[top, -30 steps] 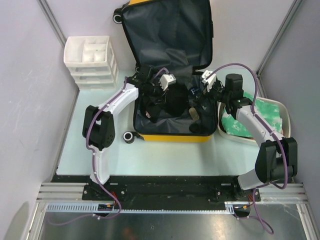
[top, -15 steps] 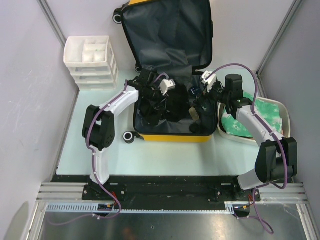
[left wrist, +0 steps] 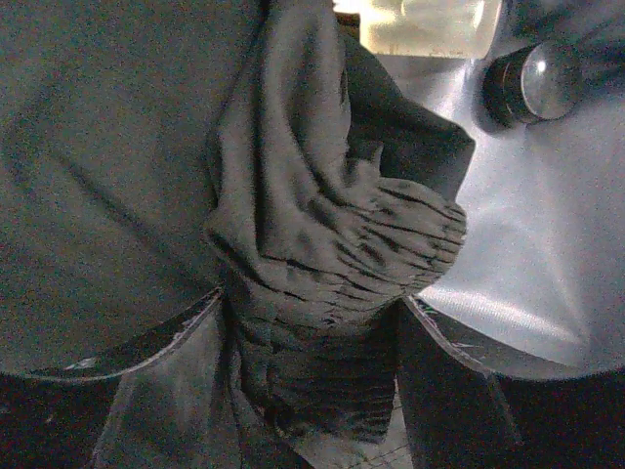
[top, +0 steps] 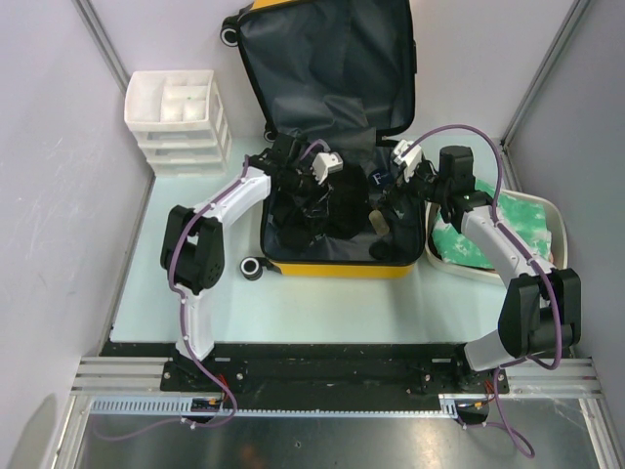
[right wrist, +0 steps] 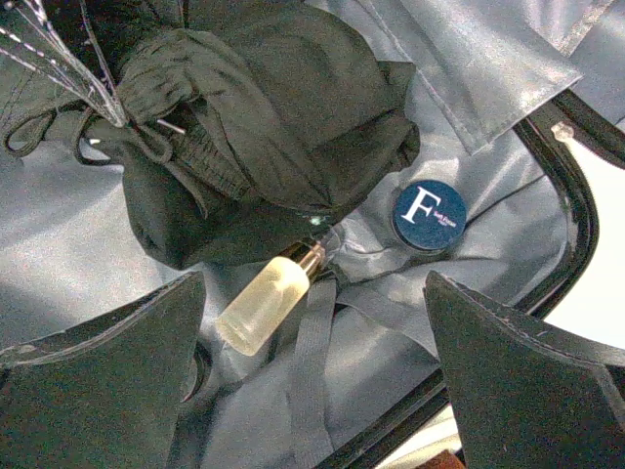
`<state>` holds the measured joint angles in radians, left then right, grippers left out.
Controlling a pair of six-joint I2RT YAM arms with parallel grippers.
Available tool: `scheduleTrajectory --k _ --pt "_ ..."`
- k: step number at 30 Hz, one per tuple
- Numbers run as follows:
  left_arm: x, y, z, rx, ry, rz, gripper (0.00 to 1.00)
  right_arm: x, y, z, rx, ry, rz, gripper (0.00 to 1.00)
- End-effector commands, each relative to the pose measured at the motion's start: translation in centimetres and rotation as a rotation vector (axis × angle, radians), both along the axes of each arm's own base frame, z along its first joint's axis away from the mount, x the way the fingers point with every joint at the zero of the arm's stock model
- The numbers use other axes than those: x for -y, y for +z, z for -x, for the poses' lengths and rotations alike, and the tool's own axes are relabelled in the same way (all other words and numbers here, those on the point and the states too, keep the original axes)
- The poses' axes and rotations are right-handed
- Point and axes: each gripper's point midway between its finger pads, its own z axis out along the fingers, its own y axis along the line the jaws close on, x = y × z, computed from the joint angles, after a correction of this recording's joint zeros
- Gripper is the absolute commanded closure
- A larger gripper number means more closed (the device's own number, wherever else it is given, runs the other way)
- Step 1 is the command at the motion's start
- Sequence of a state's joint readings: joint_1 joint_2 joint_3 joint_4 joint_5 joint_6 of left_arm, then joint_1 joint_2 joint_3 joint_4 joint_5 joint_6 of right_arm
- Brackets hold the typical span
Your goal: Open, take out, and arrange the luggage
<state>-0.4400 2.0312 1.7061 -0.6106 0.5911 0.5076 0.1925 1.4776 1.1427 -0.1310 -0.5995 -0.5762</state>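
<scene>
The yellow luggage (top: 332, 266) lies open on the table, its dark-lined lid (top: 322, 59) propped against the back wall. My left gripper (top: 311, 186) (left wrist: 312, 371) is down inside it, jaws apart, and the ribbed cuff of a dark garment (left wrist: 332, 254) (top: 337, 200) is bunched between the fingers. My right gripper (top: 393, 198) (right wrist: 312, 362) hovers wide open over the right side of the lining, holding nothing. Below it lie a pale yellow bottle (right wrist: 266, 303) (top: 379, 222) and a round blue tin (right wrist: 430, 215) marked F.
A white drawer unit (top: 176, 117) stands at the back left. A white tub (top: 552, 217) holding green packaging (top: 508, 220) sits right of the suitcase. A black wheel (top: 252, 266) sticks out at the case's front left. Grey walls close both sides.
My left gripper's jaws have spread wider around the dark garment, and it has shifted slightly within the suitcase. The right arm has stayed still.
</scene>
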Motion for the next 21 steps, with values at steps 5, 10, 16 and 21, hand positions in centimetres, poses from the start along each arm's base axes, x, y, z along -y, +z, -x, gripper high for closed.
scheduleTrajectory --k 5,10,16,21 --pt "2.6 2.7 -1.6 0.0 0.049 0.073 0.31 0.1 0.9 0.1 0.012 -0.01 -0.016 0.0" --pt "2.9 1.0 -1.7 0.037 0.051 -0.003 0.3 0.3 0.7 0.2 0.0 -0.021 -0.012 0.0" --pt "1.6 -2.2 -2.1 0.125 0.06 -0.185 0.29 0.5 0.7 0.1 -0.002 -0.03 -0.012 0.0" --pt "0.0 -4.4 -2.3 0.175 0.059 -0.307 0.12 0.7 0.6 0.1 -0.007 -0.037 -0.013 0.0"
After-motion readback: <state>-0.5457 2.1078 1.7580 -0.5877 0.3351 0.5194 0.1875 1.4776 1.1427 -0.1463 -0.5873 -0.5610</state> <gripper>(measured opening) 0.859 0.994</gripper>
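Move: The black garment lies just under my left hand, its bunched cuff already between my half-open fingers; its middle is some 5 cm to the right, 1 cm ahead and about 5 cm down. The bottle sits about 13 cm right and 3 cm back, the black jar 13 cm right and 9 cm back, the blue tin 13 cm right and 6 cm ahead. From my right hand the garment is about 11 cm left, 2 cm ahead and 15 cm below. I hop my left hand up about 2 cm while easing it right and slightly forward over the black garment, then plunge it some 5 cm down into the folds, tipping the fingers about 10 degrees steeper as they go. They open wider on the way down, astride the bunched cuff, without closing on it. ##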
